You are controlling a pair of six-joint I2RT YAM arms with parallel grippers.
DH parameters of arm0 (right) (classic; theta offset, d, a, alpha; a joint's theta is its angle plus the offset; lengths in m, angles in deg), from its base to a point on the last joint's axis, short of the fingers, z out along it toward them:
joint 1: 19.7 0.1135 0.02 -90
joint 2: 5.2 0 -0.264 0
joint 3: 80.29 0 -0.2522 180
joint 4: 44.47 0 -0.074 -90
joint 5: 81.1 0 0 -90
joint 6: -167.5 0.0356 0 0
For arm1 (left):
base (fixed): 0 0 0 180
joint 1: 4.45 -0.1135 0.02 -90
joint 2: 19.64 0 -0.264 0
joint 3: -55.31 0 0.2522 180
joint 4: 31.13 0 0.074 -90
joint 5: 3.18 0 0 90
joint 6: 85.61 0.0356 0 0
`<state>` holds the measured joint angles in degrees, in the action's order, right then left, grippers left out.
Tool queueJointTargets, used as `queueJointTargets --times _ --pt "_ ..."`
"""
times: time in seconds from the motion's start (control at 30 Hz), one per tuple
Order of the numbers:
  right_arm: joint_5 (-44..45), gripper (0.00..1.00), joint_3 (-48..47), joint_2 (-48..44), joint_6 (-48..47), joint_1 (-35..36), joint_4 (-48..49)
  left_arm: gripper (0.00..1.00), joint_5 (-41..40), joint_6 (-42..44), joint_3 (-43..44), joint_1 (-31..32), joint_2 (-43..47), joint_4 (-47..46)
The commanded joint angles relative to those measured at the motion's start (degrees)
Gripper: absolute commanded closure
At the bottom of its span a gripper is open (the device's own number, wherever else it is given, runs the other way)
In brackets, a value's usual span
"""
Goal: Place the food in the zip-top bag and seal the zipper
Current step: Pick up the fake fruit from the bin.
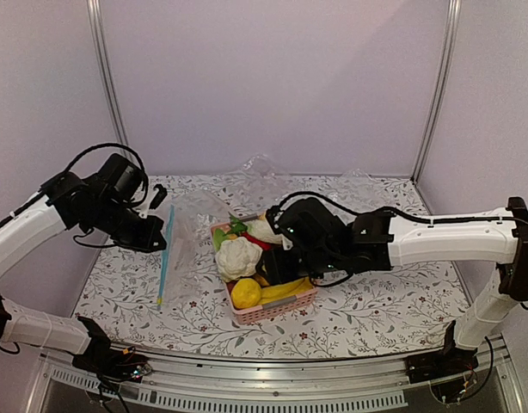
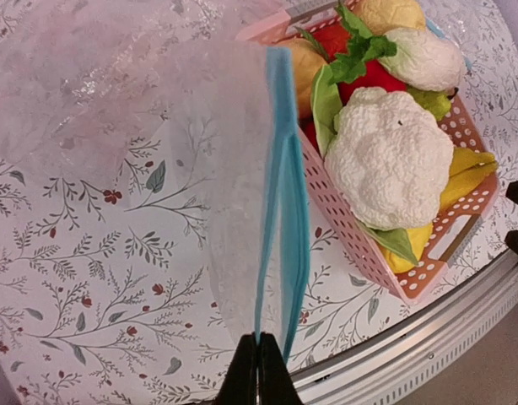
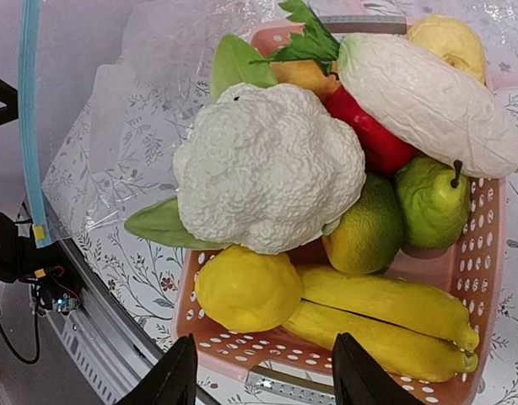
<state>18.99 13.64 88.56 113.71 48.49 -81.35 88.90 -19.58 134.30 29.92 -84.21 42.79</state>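
The zip-top bag (image 1: 185,249) hangs from my left gripper (image 2: 259,344), which is shut on one lip of the light-blue zipper (image 2: 280,194). The bag's mouth is slightly parted. In the top view the left gripper (image 1: 161,232) is left of the pink basket (image 1: 285,308). My right gripper (image 3: 267,375) is open over the basket's near rim (image 3: 234,350), holding nothing. Just ahead of it lies the yellow lemon (image 3: 249,288). The round green fruit (image 3: 369,232) and the white oblong piece (image 3: 428,101) sit further in.
A white cauliflower (image 3: 272,164) lies on top of the pile beside the lemon. Yellow bananas (image 3: 385,316), a green pear (image 3: 432,202) and a red piece (image 3: 373,143) also fill the basket. The table's front rail (image 2: 428,337) runs close by.
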Motion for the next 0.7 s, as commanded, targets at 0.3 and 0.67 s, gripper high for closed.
queueJointTargets --times 0.3,0.67 --pt "-3.4 0.16 -5.6 11.4 -0.8 0.6 0.1 1.00 6.9 -5.3 -3.7 2.7 -3.2 -7.7" --pt "-3.6 0.15 -10.8 19.0 1.2 1.2 -0.4 1.00 8.6 -6.9 -8.1 2.7 -3.6 -13.6"
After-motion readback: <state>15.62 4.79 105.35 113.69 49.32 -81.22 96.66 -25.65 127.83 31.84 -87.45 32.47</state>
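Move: The yellow lemon in the bin's near left corner lies about 6 cm left of the right hand, 2 cm ahead and some 9 cm below. The big cauliflower sits about 7 cm beyond the lemon and 2 cm farther left, standing taller; the bananas are about 9 cm right of it and 2 cm farther out. From the left hand, which holds the bag, the lemon is about 19 cm to the right, 4 cm back and 12 cm below. The left fingers keep their shut grip on the bag's blue zipper strip and carry it about 4 cm right and 3 cm down, towards the bin. Meanwhile the right hand, nothing in it, spreads its fingers to nearly wide open and drops some 7 cm while going 5 cm left, to straddle the lemon from just above, close by the cauliflower's near side; no touch can be made out. ##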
